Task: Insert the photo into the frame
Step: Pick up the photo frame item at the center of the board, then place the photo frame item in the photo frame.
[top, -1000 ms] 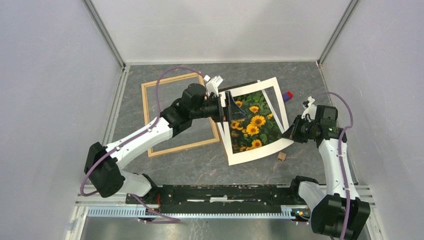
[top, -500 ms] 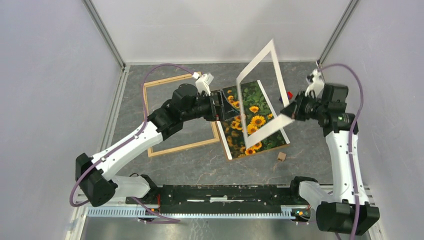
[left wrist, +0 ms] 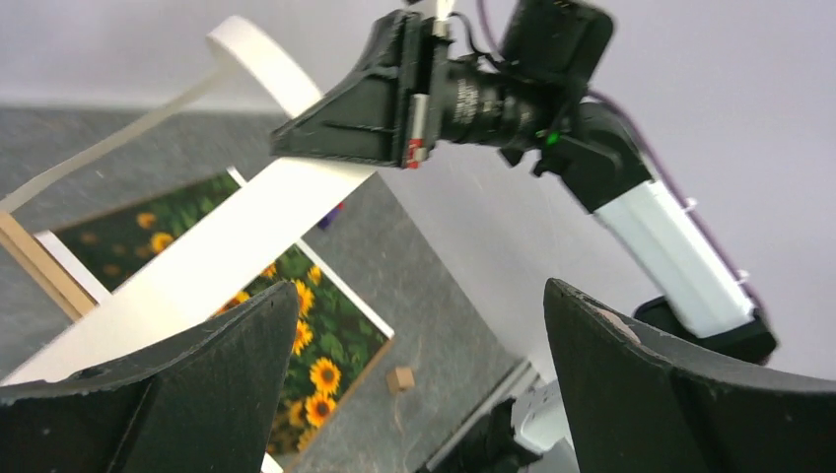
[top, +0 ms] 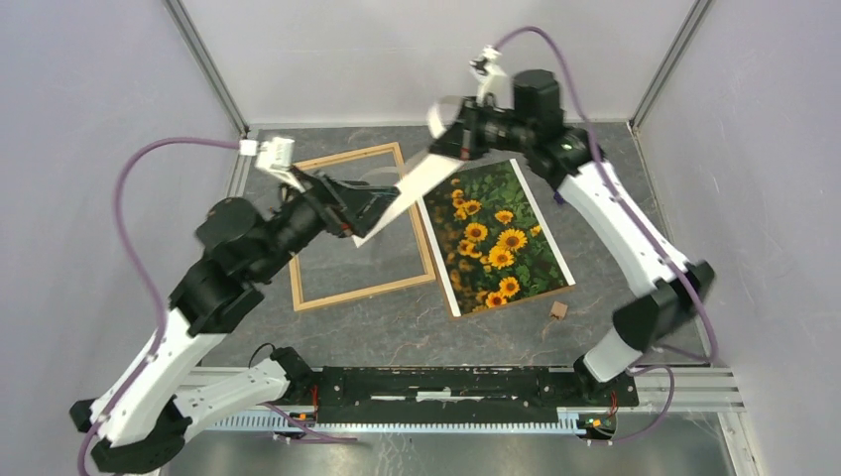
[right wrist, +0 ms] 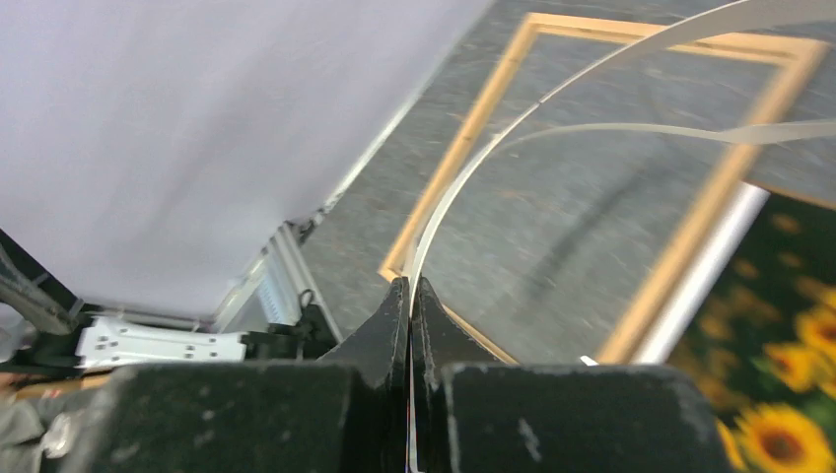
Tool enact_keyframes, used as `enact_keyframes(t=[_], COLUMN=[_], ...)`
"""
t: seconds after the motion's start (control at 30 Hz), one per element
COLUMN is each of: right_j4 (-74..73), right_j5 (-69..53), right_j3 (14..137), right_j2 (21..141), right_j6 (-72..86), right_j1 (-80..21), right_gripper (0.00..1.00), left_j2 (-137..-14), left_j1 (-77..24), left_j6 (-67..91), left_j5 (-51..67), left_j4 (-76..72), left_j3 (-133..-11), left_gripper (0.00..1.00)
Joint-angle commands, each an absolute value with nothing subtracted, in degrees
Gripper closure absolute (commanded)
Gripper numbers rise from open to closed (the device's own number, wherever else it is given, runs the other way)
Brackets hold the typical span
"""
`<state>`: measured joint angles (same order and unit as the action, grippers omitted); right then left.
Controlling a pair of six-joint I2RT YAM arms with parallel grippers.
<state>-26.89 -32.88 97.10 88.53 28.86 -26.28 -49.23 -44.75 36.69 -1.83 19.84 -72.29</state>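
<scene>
The sunflower photo (top: 496,238) lies flat on a brown board, right of centre on the table. The frame (top: 294,233), light wood and empty, lies to its left. My right gripper (top: 446,144) hangs above the gap between them, shut on the edge of a white mat border (top: 407,188) that bends down over the frame. The right wrist view shows the right gripper (right wrist: 409,288) pinching the mat (right wrist: 513,128), with the frame (right wrist: 715,202) and photo (right wrist: 789,394) below. My left gripper (top: 372,203) is open and raised beside the mat's lower end. In its own view the left gripper (left wrist: 419,291) holds nothing; the mat (left wrist: 217,256) and photo (left wrist: 315,345) show.
A small wooden block lies near the photo's front right corner and also shows as the block (left wrist: 400,378) in the left wrist view. Pale enclosure walls ring the table. A metal rail (top: 446,382) runs along the near edge.
The right arm has lifted the white mat off the photo and swung it up and left over the frame. The left arm has drawn back to the left and risen, uncovering the photo.
</scene>
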Motion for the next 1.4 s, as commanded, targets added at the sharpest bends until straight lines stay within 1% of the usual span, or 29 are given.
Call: enact_keyframes(t=[0.0, 0.07, 0.1, 0.2, 0.3, 0.43, 0.53, 0.67, 0.83, 1.0, 1.13, 1.37], right_j4=[-20.37, -17.96, -14.19, -6.21, -2.31, 10.84, 21.66, 30.52, 34.34, 39.87, 41.19, 37.94], right_j5=[-33.47, -35.49, -36.81, -37.69, -35.65, -33.13, -30.21, -27.82, -27.32, -28.13, -28.92, -29.51], right_j3=[117.14, 123.39, 123.77, 117.37, 106.09, 84.87, 70.15, 58.77, 52.55, 49.17, 49.31, 51.2], right_j2=[98.99, 103.91, 105.01, 103.79, 100.39, 94.99, 93.4, 94.23, 96.55, 99.97, 102.11, 105.72], right_j6=[34.06, 37.51, 39.45, 42.8, 42.05, 46.12, 51.26, 55.02, 55.87, 58.59, 59.29, 58.84], right_j1=[-34.59, -36.28, -36.6, -36.78, -36.73, -35.44, -35.0, -34.71, -34.62, -34.71, -34.91, -35.35], right_gripper=[1.0, 1.0, 1.0, 1.0, 1.0, 1.0, 1.0, 1.0, 1.0, 1.0, 1.0, 1.0], left_j2=[-44.82, -43.04, -42.25, -40.52, -39.94, -40.86, -42.09, -44.11, -46.2, -47.76, -49.33, -50.13], left_j1=[-45.06, -45.0, -45.0, -45.0, -45.02, -45.0, -44.98, -45.01, -45.02, -44.99, -44.98, -45.0], left_j6=[31.81, 31.06, 30.63, 29.09, 28.24, 27.93, 28.72, 29.56, 30.85, 33.16, 33.83, 34.22], left_j5=[-11.97, -14.31, -15.18, -17.67, -18.68, -18.66, -16.75, -13.71, -11.19, -7.5, -5.55, -4.36], left_j4=[22.98, 23.85, 24.11, 24.23, 24.21, 23.86, 23.9, 24.17, 23.98, 21.66, 20.91, 19.72], left_j3=[-75.09, -75.77, -75.89, -76.44, -76.43, -75.19, -74.37, -74.11, -72.38, -70.05, -69.57, -68.4], left_gripper=[0.0, 0.0, 0.0, 0.0, 0.0, 0.0, 0.0, 0.0, 0.0, 0.0, 0.0, 0.0])
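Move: The right hand, already pinching a corner of the white mat in the air, has the middle of the wooden frame about 23 cm to its left, 7 cm farther out and some 34 cm below. The sunflower photo's middle lies 10 cm to the right of this hand and 4 cm ahead, equally low. From the open left hand the frame's middle is roughly 21 cm ahead, 8 cm to its left and 42 cm down. With its fingers kept shut on the white mat's corner, the right hand swings about 12 cm left and 7 cm up towards the wooden frame, then lowers some 30 cm while easing 5 cm back to the right, its fingers tipping down by about 25 degrees, to bring the held corner over the frame's near right corner. The left hand stays open above, drifting about 8 cm left and 4 cm up out of the way and then coming back to the right and down, to finish some 5 cm lower than it began. ##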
